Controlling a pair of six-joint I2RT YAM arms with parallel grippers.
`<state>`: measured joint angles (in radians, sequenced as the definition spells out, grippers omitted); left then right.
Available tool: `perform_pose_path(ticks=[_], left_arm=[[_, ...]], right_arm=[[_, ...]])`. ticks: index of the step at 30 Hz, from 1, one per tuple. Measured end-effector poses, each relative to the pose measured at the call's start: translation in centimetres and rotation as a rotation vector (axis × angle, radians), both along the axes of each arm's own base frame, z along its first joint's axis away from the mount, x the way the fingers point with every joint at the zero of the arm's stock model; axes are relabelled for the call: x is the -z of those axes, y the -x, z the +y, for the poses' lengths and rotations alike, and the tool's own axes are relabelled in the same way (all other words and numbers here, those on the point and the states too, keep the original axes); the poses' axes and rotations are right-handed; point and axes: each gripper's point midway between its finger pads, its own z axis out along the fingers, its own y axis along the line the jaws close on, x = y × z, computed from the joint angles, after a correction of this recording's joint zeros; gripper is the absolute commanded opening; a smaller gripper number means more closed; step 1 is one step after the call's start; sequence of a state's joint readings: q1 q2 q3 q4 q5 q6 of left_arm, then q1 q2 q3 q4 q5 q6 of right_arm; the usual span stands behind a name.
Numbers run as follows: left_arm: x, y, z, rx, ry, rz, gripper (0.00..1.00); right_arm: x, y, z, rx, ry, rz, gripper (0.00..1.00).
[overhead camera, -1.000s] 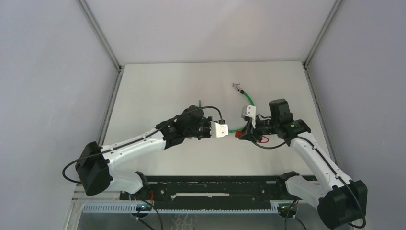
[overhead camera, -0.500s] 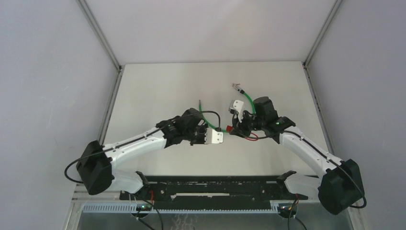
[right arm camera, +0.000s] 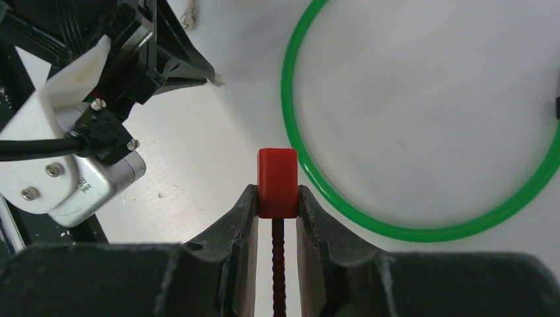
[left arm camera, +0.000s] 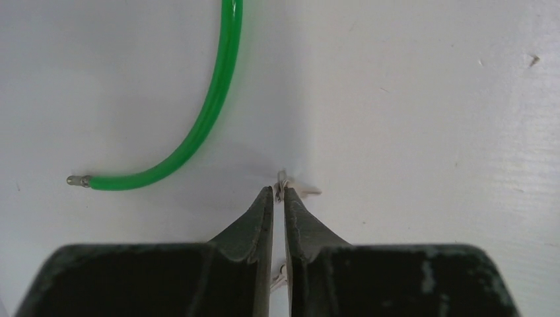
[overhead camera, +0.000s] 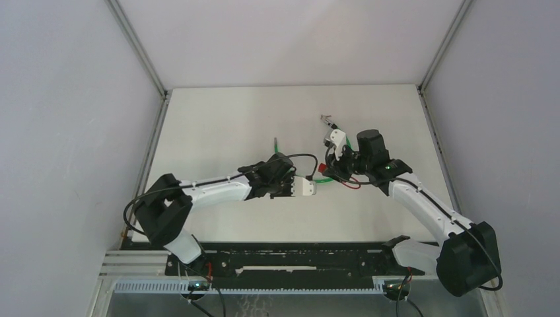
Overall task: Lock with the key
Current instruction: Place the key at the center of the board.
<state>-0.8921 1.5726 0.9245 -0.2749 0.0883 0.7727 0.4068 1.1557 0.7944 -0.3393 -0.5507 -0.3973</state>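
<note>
A red lock body (right arm camera: 277, 172) is pinched between the fingertips of my right gripper (right arm camera: 277, 191), with a ribbed dark red cord running back between the jaws. From above, the lock (overhead camera: 323, 168) sits mid-table. A green cable (right arm camera: 422, 231) loops on the table beside it. My left gripper (left arm camera: 278, 191) points down at the table, jaws a narrow slit apart. A small silvery key (left arm camera: 284, 190) with its ring shows at the tips and in the slit. One metal-tipped cable end (left arm camera: 78, 180) lies left of the fingers. From above, the left gripper (overhead camera: 316, 186) is just below-left of the lock.
The green cable's (overhead camera: 343, 137) far end carries a small metal piece (overhead camera: 325, 119) behind the right arm. A thin red wire (overhead camera: 354, 185) trails under the right wrist. The left gripper's camera block (right arm camera: 72, 178) sits close to the right fingers. Walls border the table.
My left jaws have parted slightly around the key, and that arm has stretched further right. The right gripper has carried the red lock up and left toward the table's middle.
</note>
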Motion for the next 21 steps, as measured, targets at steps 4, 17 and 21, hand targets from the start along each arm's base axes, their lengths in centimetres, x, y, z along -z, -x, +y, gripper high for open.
perform_pose_path(ticks=[4, 17, 21], left_arm=[[1.3, -0.2, -0.3, -0.018, -0.022, -0.001, 0.15], [-0.3, -2.0, 0.7, -0.113, 0.052, 0.041, 0.45], [-0.9, -5.2, 1.4, -0.197, 0.067, 0.072, 0.47]], right_arm=[[-0.1, -0.5, -0.7, 0.030, -0.003, 0.000, 0.00], [0.1, -1.3, -1.5, 0.097, 0.001, 0.016, 0.00], [0.2, -1.6, -2.0, 0.120, 0.008, 0.015, 0.00]])
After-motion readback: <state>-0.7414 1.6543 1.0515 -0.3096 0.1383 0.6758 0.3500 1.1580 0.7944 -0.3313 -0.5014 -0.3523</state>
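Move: The left hand, near-shut, has the small bunch with the key at its fingertips; its spot at the board's centre is straight below, about 2 cm down. On the board, the other keys lie some 8 cm to the left and 1 cm ahead, the brass padlock 8 cm left and 6 ahead, and the green hose's nearest stretch 5 cm ahead and 3 right. From the right hand the spot is about 13 cm left, 2 back and 10 below. The left hand sinks about 1.5 cm to the board with the key, spreads its fingers from nearly shut to about half open to let go, and as they open it lifts some 2.5 cm and then swings about 5 cm forward and a little left towards the green hose, turning some 10 degrees counter-clockwise. Meanwhile the right hand keeps its grip on the red lock and eases away about 2.5 cm, to the right and forward, turning slightly clockwise. ##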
